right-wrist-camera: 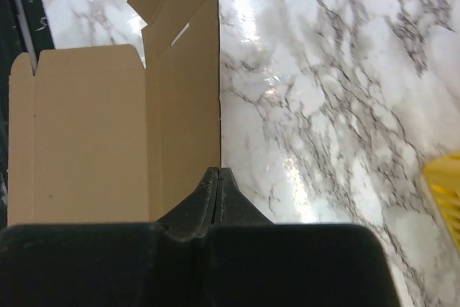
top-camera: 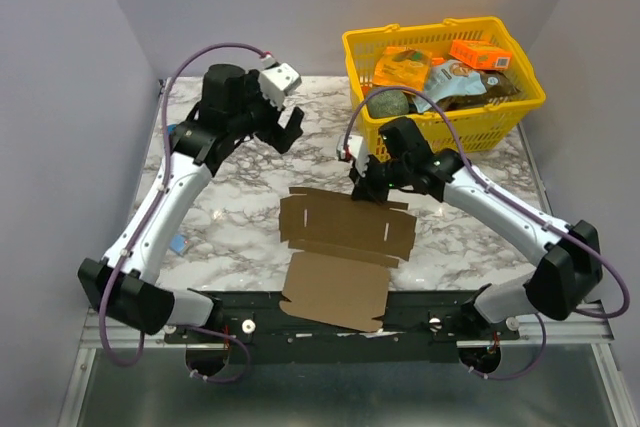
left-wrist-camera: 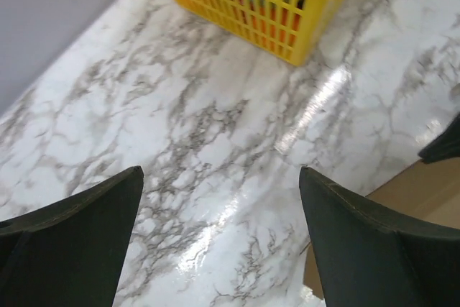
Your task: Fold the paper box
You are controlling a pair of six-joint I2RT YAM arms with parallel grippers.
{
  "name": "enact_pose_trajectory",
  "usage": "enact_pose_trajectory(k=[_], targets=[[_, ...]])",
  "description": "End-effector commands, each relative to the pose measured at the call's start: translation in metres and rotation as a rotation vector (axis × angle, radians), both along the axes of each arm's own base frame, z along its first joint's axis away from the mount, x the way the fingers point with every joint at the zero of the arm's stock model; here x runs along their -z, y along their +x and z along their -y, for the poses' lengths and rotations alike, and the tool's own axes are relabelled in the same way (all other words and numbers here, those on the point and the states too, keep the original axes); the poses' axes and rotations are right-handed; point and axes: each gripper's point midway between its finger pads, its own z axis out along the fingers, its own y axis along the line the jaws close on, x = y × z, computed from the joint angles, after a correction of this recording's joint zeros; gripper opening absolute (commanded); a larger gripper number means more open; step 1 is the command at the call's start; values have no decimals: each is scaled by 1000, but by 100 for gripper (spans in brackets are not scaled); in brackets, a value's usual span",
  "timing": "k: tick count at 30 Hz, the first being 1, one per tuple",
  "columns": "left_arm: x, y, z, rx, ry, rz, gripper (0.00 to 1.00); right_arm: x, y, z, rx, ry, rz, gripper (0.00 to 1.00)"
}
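The paper box (top-camera: 340,247) lies opened out as a brown die-cut sheet at the table's near middle, its far panel held up off the table and one large panel reaching over the front edge. My right gripper (top-camera: 362,192) sits at the sheet's far edge. In the right wrist view its black fingertips (right-wrist-camera: 218,172) are pressed together right on the edge of a cardboard flap (right-wrist-camera: 183,120), pinching it. My left gripper (top-camera: 290,127) hangs above the far left of the table, away from the sheet. Its jaws (left-wrist-camera: 219,249) stand wide open over bare marble, with only a corner of the paper box (left-wrist-camera: 424,192) showing at the right.
A yellow basket (top-camera: 445,112) with orange packets and other goods stands at the back right, and shows too in the left wrist view (left-wrist-camera: 259,5). A thin blue strip (top-camera: 177,244) lies by the left arm. Grey walls close in the sides and back.
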Motion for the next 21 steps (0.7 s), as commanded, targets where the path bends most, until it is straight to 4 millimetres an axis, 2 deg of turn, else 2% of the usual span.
enact_pose_trajectory(k=[1,2,3,4,5,6,7,8,9,13,18,21], targets=[[-50,6,-44,-304,-210,202,99,-26,37,19,253,46,186,1],[-47,3,-50,-351,-243,212,99,-32,38,21,281,68,202,1],[-22,0,-49,-377,-310,177,99,-35,41,21,300,84,218,1],[-28,-13,-50,-366,-360,210,99,-36,44,23,324,90,227,1],[-21,-22,-45,-327,-392,204,99,-32,41,26,332,93,227,1],[4,-26,-43,-323,-416,181,99,-36,43,23,333,119,245,1],[5,-34,-41,-311,-462,173,99,-36,43,25,345,127,248,1],[15,-38,-37,-289,-471,157,99,-37,42,24,340,136,250,1],[34,-40,-34,-279,-471,125,99,-37,40,24,342,144,254,1],[68,-32,-38,-327,-436,86,99,-34,40,26,349,144,255,1],[75,-25,-30,-257,-430,131,99,-27,40,27,352,134,245,1],[89,-23,-27,-230,-399,107,99,-28,40,28,360,133,249,1]])
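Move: The open left hand's next goal is the left end of the cardboard's raised panel, about 12 cm back, 2 cm left and 16 cm below. The basket's middle is some 20 cm ahead and 34 cm right. The shut right fingers already pinch that panel's far edge; from them its left end lies 19 cm left and 3 cm back, the flat panel 16 cm back and 6 cm left, and the basket 30 cm ahead and 18 cm right. Swinging left nearly 5 cm with a slight lift, the left hand then draws back and sinks some 12 cm towards the raised panel's left end, wrist rolling and turning counter-clockwise, fingers staying wide open. The right hand keeps its pinch on the far edge, eases forward, right and slightly up, and turns nearly 20 degrees clockwise, bringing the cardboard round. ##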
